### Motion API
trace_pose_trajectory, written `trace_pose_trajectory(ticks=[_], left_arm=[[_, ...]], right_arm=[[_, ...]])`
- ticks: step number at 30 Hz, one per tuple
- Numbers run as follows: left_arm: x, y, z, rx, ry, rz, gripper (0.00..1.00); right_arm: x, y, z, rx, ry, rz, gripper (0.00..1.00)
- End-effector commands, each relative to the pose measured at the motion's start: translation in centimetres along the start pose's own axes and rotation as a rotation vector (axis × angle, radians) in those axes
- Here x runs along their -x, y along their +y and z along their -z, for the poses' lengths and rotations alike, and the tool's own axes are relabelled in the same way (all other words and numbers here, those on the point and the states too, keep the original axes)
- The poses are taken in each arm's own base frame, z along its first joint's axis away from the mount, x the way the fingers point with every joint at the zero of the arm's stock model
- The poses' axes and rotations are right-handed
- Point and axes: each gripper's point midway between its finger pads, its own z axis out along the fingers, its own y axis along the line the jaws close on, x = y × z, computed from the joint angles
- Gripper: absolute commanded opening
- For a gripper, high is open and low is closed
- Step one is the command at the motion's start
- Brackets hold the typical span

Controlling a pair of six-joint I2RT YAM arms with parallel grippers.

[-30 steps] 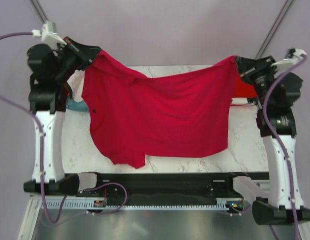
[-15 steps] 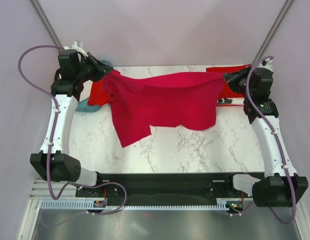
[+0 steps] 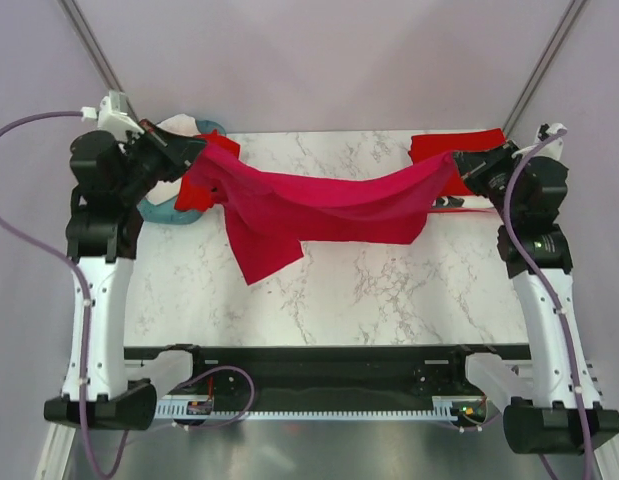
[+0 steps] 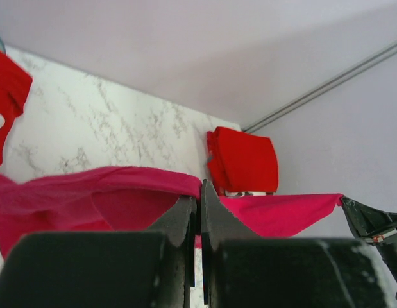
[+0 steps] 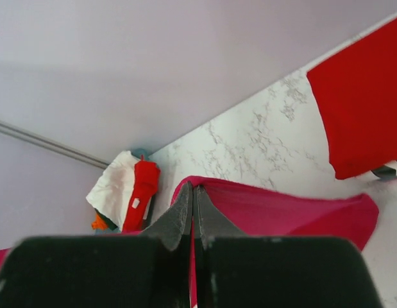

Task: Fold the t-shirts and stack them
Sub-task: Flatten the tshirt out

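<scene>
A crimson-magenta t-shirt point(image 3: 329, 205) hangs stretched across the back of the marble table point(image 3: 389, 290), sagging in the middle, with one flap drooping at its left. My left gripper point(image 3: 194, 150) is shut on its left end, and in the left wrist view the cloth point(image 4: 89, 186) is pinched between the jaws of that gripper point(image 4: 199, 192). My right gripper point(image 3: 467, 165) is shut on the right end. In the right wrist view this gripper point(image 5: 193, 189) pinches the shirt's edge point(image 5: 294, 208). A folded bright red t-shirt point(image 3: 454, 145) lies at the back right.
A round teal basket point(image 3: 169, 212) stands at the back left, under the left gripper. It holds a red shirt point(image 5: 140, 189), a white one point(image 5: 115, 189) and a bit of orange cloth point(image 5: 97, 222). A black-and-white piece point(image 3: 451, 203) shows under the folded red shirt.
Both arms have dropped and lowered the shirt over the table. It hung wide and high near the camera; now it sags low and bunched between the grippers.
</scene>
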Motion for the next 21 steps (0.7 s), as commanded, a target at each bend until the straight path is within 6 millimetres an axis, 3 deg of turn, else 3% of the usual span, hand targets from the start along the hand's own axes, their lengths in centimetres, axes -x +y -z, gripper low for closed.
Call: trace_pose_trajectory(ticks=[1, 7, 14, 18, 20, 21], left_arm=[[3.4, -4.5, 4.9, -0.100, -0.152, -0.046, 0.02], [3.7, -8.1, 11.8, -0.189, -0.244, -0.042, 0.02], [2.7, -9.8, 17.0, -0.230, -0.280, -0.041, 0.02], [2.8, -9.9, 17.7, -0.219, -0.287, -0.041, 0.02], [3.1, -9.6, 17.2, -0.201, -0.291, -0.035, 0.02], [3.1, -8.9, 15.8, -0.177, -0.268, -0.025, 0.02]], right_arm=[[3.3, 4.9, 4.1, 0.142, -0.099, 0.063, 0.00], [5.2, 8.5, 11.3, 0.231, -0.185, 0.087, 0.00], [5.4, 9.5, 18.1, 0.237, -0.240, 0.100, 0.00], [5.2, 9.2, 19.3, 0.227, -0.246, 0.091, 0.00], [4.7, 8.4, 18.4, 0.199, -0.223, 0.076, 0.00], [4.5, 7.8, 17.4, 0.172, -0.207, 0.070, 0.00]])
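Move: Some 20 cm to the left hand's right and 15 cm below, level fore-and-aft, is the middle of the hanging magenta t-shirt; from the right hand it lies about 23 cm left, likewise 15 cm below. The bare table middle is roughly 40 cm under it and slightly farther out. The clothes basket stands about 21 cm ahead of the left hand and 12 cm to its left, 36 cm down. The red folded stack lies some 22 cm ahead of the right hand, 12 cm to its right, 33 cm down. Sweeping back towards the robot and up together, both hands keep their shut grip on the t-shirt's two upper corners and draw it away from the basket and red stack. Each travels about 18 cm back while rising 11 to 13 cm, fast at first and easing to a stop, the sideways gap nearly unchanged; both wrists tip the fingers up by some 20 degrees. ##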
